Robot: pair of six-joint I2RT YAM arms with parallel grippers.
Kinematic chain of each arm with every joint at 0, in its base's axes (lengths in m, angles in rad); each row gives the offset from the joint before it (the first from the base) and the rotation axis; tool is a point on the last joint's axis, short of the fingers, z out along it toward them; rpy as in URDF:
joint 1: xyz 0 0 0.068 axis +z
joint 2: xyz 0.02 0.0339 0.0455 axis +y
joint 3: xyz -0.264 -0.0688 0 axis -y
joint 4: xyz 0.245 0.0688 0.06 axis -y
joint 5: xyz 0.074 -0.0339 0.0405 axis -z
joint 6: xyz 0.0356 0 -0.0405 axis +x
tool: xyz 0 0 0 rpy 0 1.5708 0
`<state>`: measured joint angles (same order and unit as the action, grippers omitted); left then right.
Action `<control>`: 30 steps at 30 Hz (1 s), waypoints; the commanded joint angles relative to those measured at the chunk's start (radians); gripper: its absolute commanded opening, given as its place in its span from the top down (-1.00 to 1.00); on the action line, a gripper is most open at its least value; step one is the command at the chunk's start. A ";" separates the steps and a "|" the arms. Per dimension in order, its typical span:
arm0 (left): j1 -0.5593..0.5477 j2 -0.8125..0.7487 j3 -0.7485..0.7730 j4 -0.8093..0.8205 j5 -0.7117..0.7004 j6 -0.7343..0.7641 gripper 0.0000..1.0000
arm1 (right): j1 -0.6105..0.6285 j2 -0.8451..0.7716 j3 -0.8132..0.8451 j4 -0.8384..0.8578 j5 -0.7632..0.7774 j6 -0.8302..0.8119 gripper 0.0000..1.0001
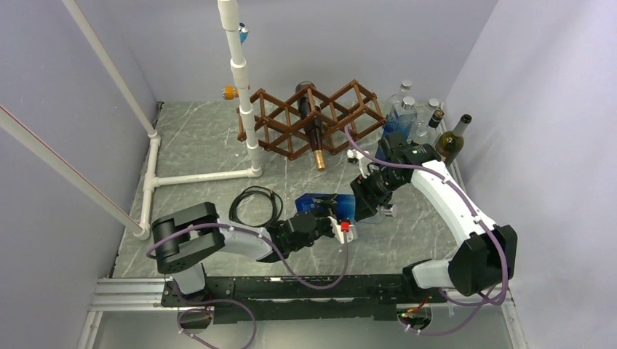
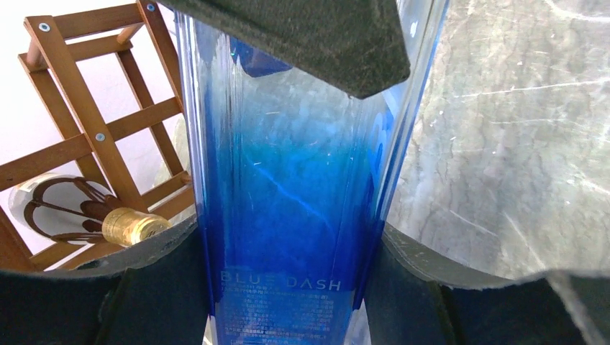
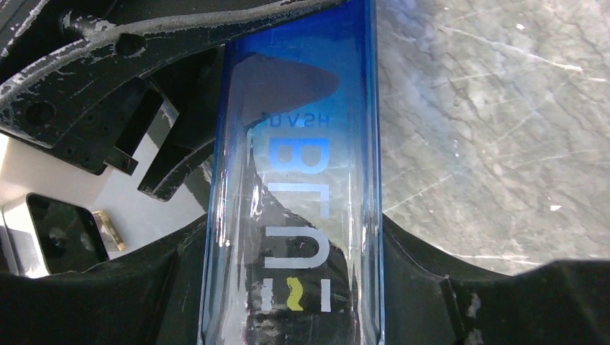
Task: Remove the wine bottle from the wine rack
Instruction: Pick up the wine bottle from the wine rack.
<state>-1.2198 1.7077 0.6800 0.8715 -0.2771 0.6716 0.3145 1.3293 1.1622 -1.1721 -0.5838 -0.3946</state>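
Above the table's middle, a blue wine bottle [image 1: 320, 203] marked BLUE DASH lies level between both arms, clear of the wine rack [image 1: 342, 109]. My left gripper [image 1: 336, 220] has its dark fingers [image 2: 155, 291] pressed on both sides of the bottle [image 2: 288, 215]. From the other end my right gripper [image 1: 363, 198] is shut on the same bottle [image 3: 295, 187], its pads [image 3: 424, 287] tight against the glass. The brown lattice rack [image 2: 79, 136] stands at the back. A dark bottle [image 1: 311, 123] with a gold-foil neck [image 2: 133, 226] lies in one of its cells.
A white PVC pipe frame [image 1: 244, 87] stands left of the rack. A black cable coil [image 1: 256, 205] lies on the marble table beside the left arm. Several clear bottles [image 1: 407, 113] and a green bottle [image 1: 452, 139] stand at the back right by the wall.
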 commanded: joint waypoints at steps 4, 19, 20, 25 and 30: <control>0.008 -0.128 -0.067 0.084 0.050 -0.146 1.00 | 0.006 -0.012 0.096 0.043 -0.157 -0.068 -0.30; 0.008 -0.166 -0.116 0.123 0.087 -0.177 1.00 | 0.008 0.007 0.153 0.030 -0.241 -0.103 -0.61; 0.008 -0.171 -0.121 0.126 0.091 -0.186 1.00 | 0.008 0.006 0.169 0.030 -0.252 -0.106 -0.64; 0.011 -0.198 -0.161 0.162 0.086 -0.229 1.00 | 0.006 0.021 0.264 0.056 -0.311 -0.117 -0.70; 0.015 -0.227 -0.216 0.214 0.071 -0.276 1.00 | 0.007 0.037 0.334 0.050 -0.388 -0.194 -0.73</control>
<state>-1.2091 1.5398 0.4919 0.9318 -0.2111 0.4927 0.3214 1.3540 1.4258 -1.1454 -0.8684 -0.5060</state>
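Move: Both hands already grip the lying blue bottle, its base to the left. Its middle is about 5 cm to the left hand's right, and about 5 cm left and 1 cm below the right hand. The rack's wine bottle lies roughly 23 cm ahead and 6 cm left of the left hand, at about its height. The standing blue bottle is some 22 cm ahead and 9 cm right of the right hand. The right fingers open and come free of the blue bottle while the left keeps its pinch on the body near the base. After a small shared shift left and back, the right hand rises some 10 cm, going about 5 cm left and a little forward, its fingers swinging up. The left hand draws the bottle about 4 cm left and back, tilting slightly. ##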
